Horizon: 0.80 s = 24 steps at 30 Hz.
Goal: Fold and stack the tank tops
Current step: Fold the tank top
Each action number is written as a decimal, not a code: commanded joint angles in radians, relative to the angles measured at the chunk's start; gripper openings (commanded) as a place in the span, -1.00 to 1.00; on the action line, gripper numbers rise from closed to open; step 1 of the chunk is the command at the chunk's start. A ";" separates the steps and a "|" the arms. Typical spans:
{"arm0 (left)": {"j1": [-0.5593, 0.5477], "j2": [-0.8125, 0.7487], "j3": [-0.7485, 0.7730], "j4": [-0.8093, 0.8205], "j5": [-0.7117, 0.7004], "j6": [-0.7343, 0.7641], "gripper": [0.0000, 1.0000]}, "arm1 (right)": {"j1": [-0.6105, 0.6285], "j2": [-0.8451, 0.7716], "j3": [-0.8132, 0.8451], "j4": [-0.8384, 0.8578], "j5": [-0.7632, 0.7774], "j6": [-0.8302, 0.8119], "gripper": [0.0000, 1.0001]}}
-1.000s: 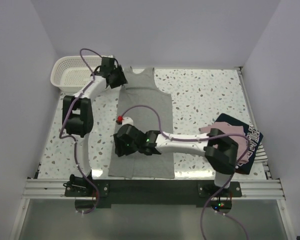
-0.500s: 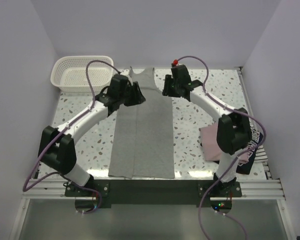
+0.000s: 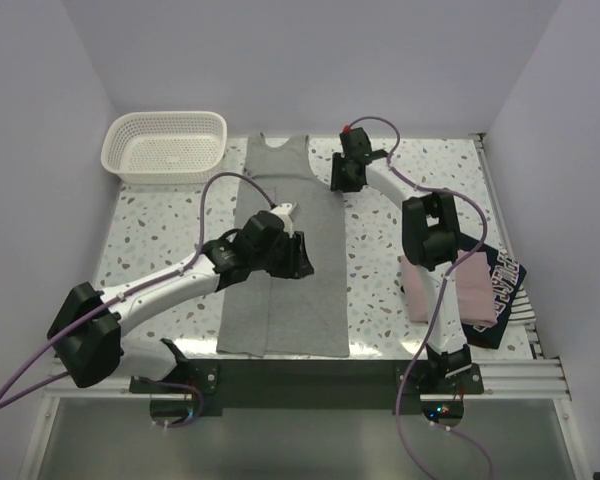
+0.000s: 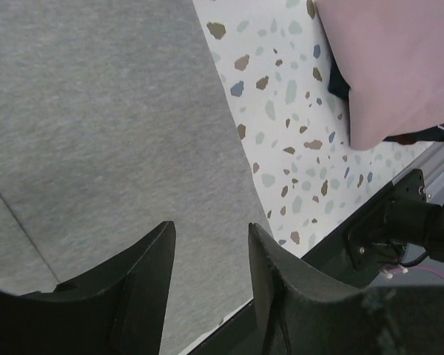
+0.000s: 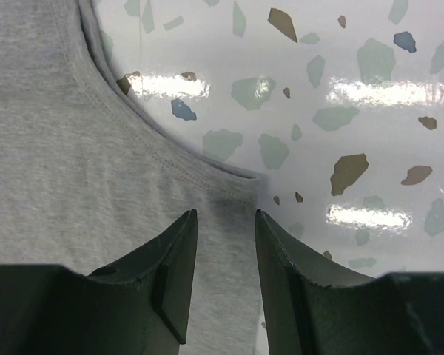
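Observation:
A grey tank top [image 3: 280, 290] lies flat and lengthwise down the middle of the table, neck at the far end. My left gripper [image 3: 298, 260] hovers over its middle right part, open and empty; in the left wrist view its jaws [image 4: 211, 237] frame grey cloth [image 4: 96, 111] near the side edge. At the top's right armhole my right gripper [image 3: 339, 184] is open; its wrist view shows the jaws [image 5: 225, 219] just above the armhole corner of the grey cloth [image 5: 59, 163], holding nothing. A folded pink tank top [image 3: 448, 290] rests on the navy tank top [image 3: 506, 278] at the right.
A white lattice basket [image 3: 165, 147] stands at the far left corner. The black rail [image 3: 310, 372] runs along the near edge, also seen in the left wrist view as the rail [image 4: 399, 218]. White walls close in the left, back and right sides.
The left arm has swung from the far left corner down to the middle of the grey top. The right arm left the top's lower part and now sits at its right armhole.

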<state>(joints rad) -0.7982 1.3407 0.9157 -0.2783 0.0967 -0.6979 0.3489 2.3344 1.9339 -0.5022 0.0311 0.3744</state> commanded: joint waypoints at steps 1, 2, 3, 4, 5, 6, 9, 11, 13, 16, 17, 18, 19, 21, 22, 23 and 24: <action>-0.047 -0.025 -0.020 0.036 -0.002 -0.035 -0.03 | 0.004 0.013 0.050 -0.009 0.012 -0.014 -0.19; -0.071 -0.022 -0.021 0.037 -0.006 -0.038 -0.03 | 0.002 0.013 0.043 -0.007 0.024 -0.015 -0.19; -0.082 -0.017 -0.021 0.040 -0.006 -0.044 -0.03 | 0.002 0.011 0.037 -0.007 0.030 -0.014 -0.20; -0.094 -0.008 -0.018 0.048 -0.008 -0.048 -0.03 | 0.002 0.006 0.024 -0.006 0.041 -0.015 -0.20; -0.119 -0.003 -0.015 0.050 -0.012 -0.049 -0.03 | 0.004 -0.003 0.013 -0.001 0.050 -0.014 -0.20; -0.133 0.005 -0.012 0.048 -0.017 -0.052 -0.04 | 0.002 -0.009 0.002 0.007 0.055 -0.018 -0.20; -0.183 0.035 0.005 0.048 -0.035 -0.060 -0.04 | 0.002 -0.007 -0.004 0.004 0.078 -0.028 -0.20; -0.216 0.061 0.015 0.050 -0.048 -0.064 -0.05 | 0.002 0.000 -0.001 0.005 0.078 -0.031 -0.20; -0.234 0.089 0.029 0.053 -0.057 -0.069 -0.06 | 0.002 0.014 0.017 -0.002 0.059 -0.031 -0.21; -0.280 0.135 0.063 0.053 -0.064 -0.069 -0.09 | 0.004 0.036 0.031 -0.010 0.055 -0.028 -0.29; -0.291 0.147 0.074 0.053 -0.068 -0.071 -0.09 | 0.002 0.037 0.030 -0.010 0.058 -0.029 -0.33; -0.303 0.175 0.093 0.047 -0.074 -0.069 -0.10 | 0.002 0.034 0.027 -0.010 0.059 -0.028 -0.43; -0.314 0.189 0.103 0.045 -0.084 -0.071 -0.10 | 0.002 0.033 0.016 -0.004 0.055 -0.028 -0.47; -0.343 0.230 0.117 0.044 -0.087 -0.075 -0.10 | 0.002 0.026 0.005 0.002 0.055 -0.028 -0.55; -0.354 0.245 0.132 0.042 -0.092 -0.077 -0.11 | 0.002 0.020 -0.009 0.010 0.055 -0.028 -0.58; -0.374 0.258 0.140 0.037 -0.094 -0.078 -0.11 | 0.004 0.017 -0.016 0.010 0.065 -0.028 -0.60; -0.386 0.284 0.158 0.027 -0.094 -0.080 -0.11 | 0.002 0.016 -0.021 0.010 0.069 -0.025 -0.69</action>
<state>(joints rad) -1.1481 1.5848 1.0130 -0.2661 0.0303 -0.7574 0.3531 2.3615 1.9293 -0.4923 0.0875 0.3569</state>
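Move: The right hand hangs just over the grey tank top's right underarm corner; the edge it goes for is about 2 cm below and 1 cm to its right. The grey shoulder strap lies some 16 cm farther out and 12 cm left of this hand. The left hand is bound for the near right hem corner, roughly 12 cm back, 10 cm right and 12 cm below. The folded pink tank top lies about 38 cm to the left hand's right, nearly level with it. The right hand's half-open fingers close on the grey cloth's edge at the underarm corner after the hand eases down about 1.5 cm and a touch right. Meanwhile the left hand travels some 14 cm back, right and down through the air towards the hem corner on the same side, turning about 15 degrees clockwise, its fingers staying roughly half open. ##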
